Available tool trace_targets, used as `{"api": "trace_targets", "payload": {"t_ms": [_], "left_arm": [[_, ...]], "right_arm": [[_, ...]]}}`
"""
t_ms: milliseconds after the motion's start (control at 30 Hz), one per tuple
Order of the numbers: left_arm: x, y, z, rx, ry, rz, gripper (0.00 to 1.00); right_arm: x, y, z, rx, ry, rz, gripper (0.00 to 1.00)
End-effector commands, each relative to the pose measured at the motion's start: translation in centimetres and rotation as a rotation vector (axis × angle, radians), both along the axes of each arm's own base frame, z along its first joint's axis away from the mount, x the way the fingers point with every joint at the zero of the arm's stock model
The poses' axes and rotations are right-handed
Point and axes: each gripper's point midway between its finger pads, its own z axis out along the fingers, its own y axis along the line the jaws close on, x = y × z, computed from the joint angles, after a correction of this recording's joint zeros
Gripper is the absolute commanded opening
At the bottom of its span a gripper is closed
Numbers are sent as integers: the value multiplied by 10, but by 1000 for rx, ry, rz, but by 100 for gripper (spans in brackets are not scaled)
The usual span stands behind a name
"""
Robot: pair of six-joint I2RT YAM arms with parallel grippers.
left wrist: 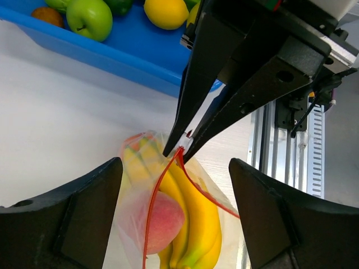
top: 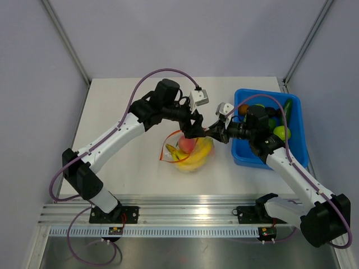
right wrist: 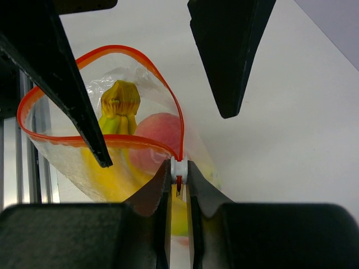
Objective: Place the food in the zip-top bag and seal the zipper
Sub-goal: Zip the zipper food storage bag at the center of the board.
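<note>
The clear zip-top bag (top: 173, 151) lies mid-table with a yellow banana bunch (top: 199, 157) and the pink-red peach (top: 187, 144) inside. Its orange-red zipper (right wrist: 140, 56) gapes in a wide loop. My right gripper (right wrist: 179, 169) is shut on the white slider at the zipper's end; in the left wrist view its dark fingers (left wrist: 193, 95) pinch that corner. My left gripper (left wrist: 174, 165) is open wide, straddling the bag mouth above the bananas (left wrist: 199, 224) and peach (left wrist: 165, 216). In the right wrist view one left finger (right wrist: 78, 106) stands over the mouth and the other is outside it.
A blue plastic bin (top: 241, 157) stands to the right of the bag, holding a green apple (left wrist: 90, 18), a lemon (left wrist: 165, 11) and other toy fruit. The aluminium rail (left wrist: 280, 151) runs along the near table edge. Grey walls enclose the table.
</note>
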Motion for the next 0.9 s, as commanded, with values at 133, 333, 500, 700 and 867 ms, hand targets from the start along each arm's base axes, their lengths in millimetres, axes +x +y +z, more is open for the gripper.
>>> {"api": "trace_targets", "payload": {"t_ms": [133,333,500,700,867], "left_arm": [[3,-10,-16,41,-39,34,76],[2,-9,-32,73,-24,37,55],[-5,-8,-36,89,10,7,11],[-8,-7,-38,93,11,-2,0],[-9,-5,-36,91,0,-10,0]], "right_arm": [[8,-4,28,12,-99,-21,0],[7,-6,22,9,-77,-13,0],[14,-12,14,10,-45,-65,20],[16,-16,1,13,-23,-113,47],[18,-19,-12,2,3,-132,50]]}}
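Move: The zipper's white slider, still nipped in the right fingertips, lies about 4 cm below the left hand, some 1 cm back and 2 cm to its right; the orange zipper beside it is what the open left fingers go for. From the left hand, the peach in the bag is about 5 cm back, 5 cm left and 9 cm down, and the bananas 8 cm back, 2 cm left and 12 cm down. Straight down about 4 cm goes the left hand, onto the orange zipper just left of the slider, its fingers tipping slightly lower and closing from wide open to shut to pinch the strip. The right hand first keeps its grip while easing about 1 cm to its right and slightly forward, then opens to let go of the slider and sinks some 2 cm. ##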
